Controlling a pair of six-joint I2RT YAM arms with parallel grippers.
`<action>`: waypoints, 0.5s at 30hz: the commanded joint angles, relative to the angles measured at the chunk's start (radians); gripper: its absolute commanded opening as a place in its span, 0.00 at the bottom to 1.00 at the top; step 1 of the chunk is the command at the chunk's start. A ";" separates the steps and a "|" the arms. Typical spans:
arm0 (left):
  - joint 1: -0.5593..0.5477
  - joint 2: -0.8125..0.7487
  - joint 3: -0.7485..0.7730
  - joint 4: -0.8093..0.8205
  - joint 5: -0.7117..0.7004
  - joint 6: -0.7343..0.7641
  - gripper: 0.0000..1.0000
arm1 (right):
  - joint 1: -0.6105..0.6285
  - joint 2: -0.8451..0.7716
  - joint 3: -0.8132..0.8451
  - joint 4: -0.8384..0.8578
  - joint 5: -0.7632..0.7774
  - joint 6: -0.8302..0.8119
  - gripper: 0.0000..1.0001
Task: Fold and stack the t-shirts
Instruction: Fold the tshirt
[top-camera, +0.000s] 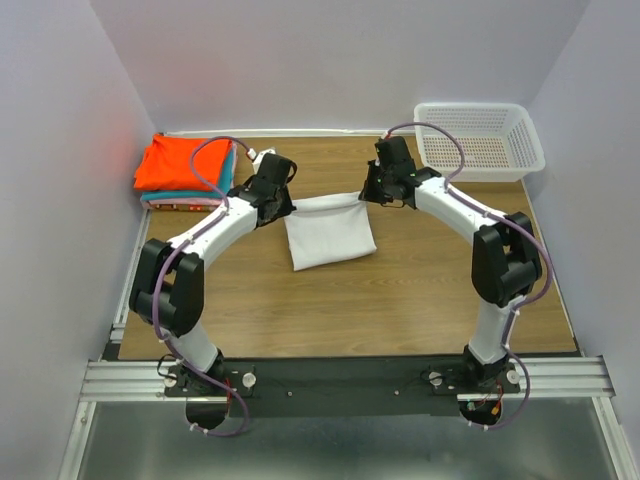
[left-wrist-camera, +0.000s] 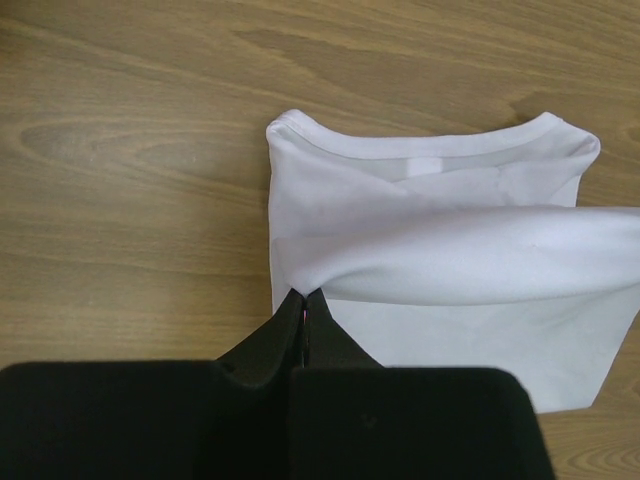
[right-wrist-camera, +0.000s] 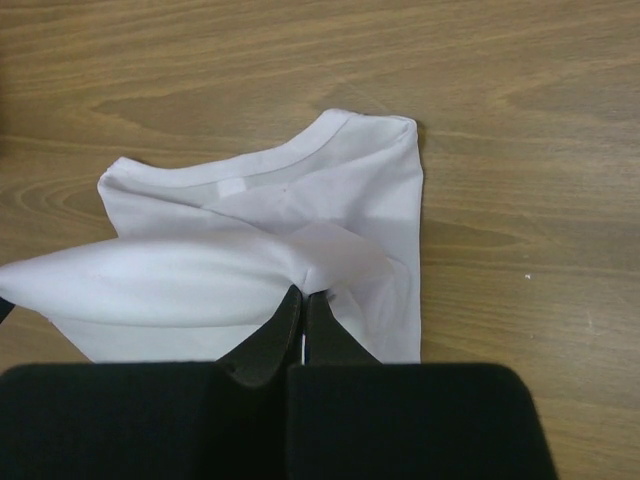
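A plain white t-shirt (top-camera: 330, 238) lies half folded in the middle of the wooden table, its collar (left-wrist-camera: 420, 143) toward the far side. Its far edge is lifted and stretched between both grippers. My left gripper (top-camera: 279, 205) is shut on the left corner of that edge (left-wrist-camera: 304, 291). My right gripper (top-camera: 378, 196) is shut on the right corner (right-wrist-camera: 305, 289). The raised band of cloth (right-wrist-camera: 160, 280) hangs over the lower layer. A stack of folded t-shirts (top-camera: 180, 172) sits at the far left, orange-red on top, teal and pink edges below.
A white plastic mesh basket (top-camera: 480, 140) stands at the far right corner. Walls close in the table on the left, back and right. A metal rail (top-camera: 340, 378) carries both arm bases at the near edge.
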 joint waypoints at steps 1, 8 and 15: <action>0.020 0.074 0.070 -0.002 0.006 0.038 0.00 | -0.028 0.058 0.051 0.004 -0.032 -0.012 0.01; 0.043 0.155 0.116 -0.008 0.002 0.041 0.00 | -0.051 0.167 0.139 0.004 -0.086 -0.028 0.01; 0.052 0.200 0.152 0.001 0.008 0.061 0.01 | -0.067 0.241 0.190 0.004 -0.119 -0.012 0.04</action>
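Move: Both hands hold the t-shirt's folded-over edge above the cloth. The middle of the collar lies about 5 cm ahead of the left hand, 8 cm to its right and 7 cm below. From the right hand, the collar is some 4 cm ahead, 6 cm left and 7 cm below. The folded stack sits roughly 23 cm left of the left hand and 12 cm farther out. The white basket is about 25 cm right of the right hand and 15 cm farther out. With the t-shirt's edge still pinched at both ends, the two hands carry it forward and down together towards the collar. Each goes about 3.5 cm forward; the left sinks about 3 cm, the right about 4 cm. Both wrists tip slightly further down, and the fingers stay all but shut while the right hand's squeeze slackens. ##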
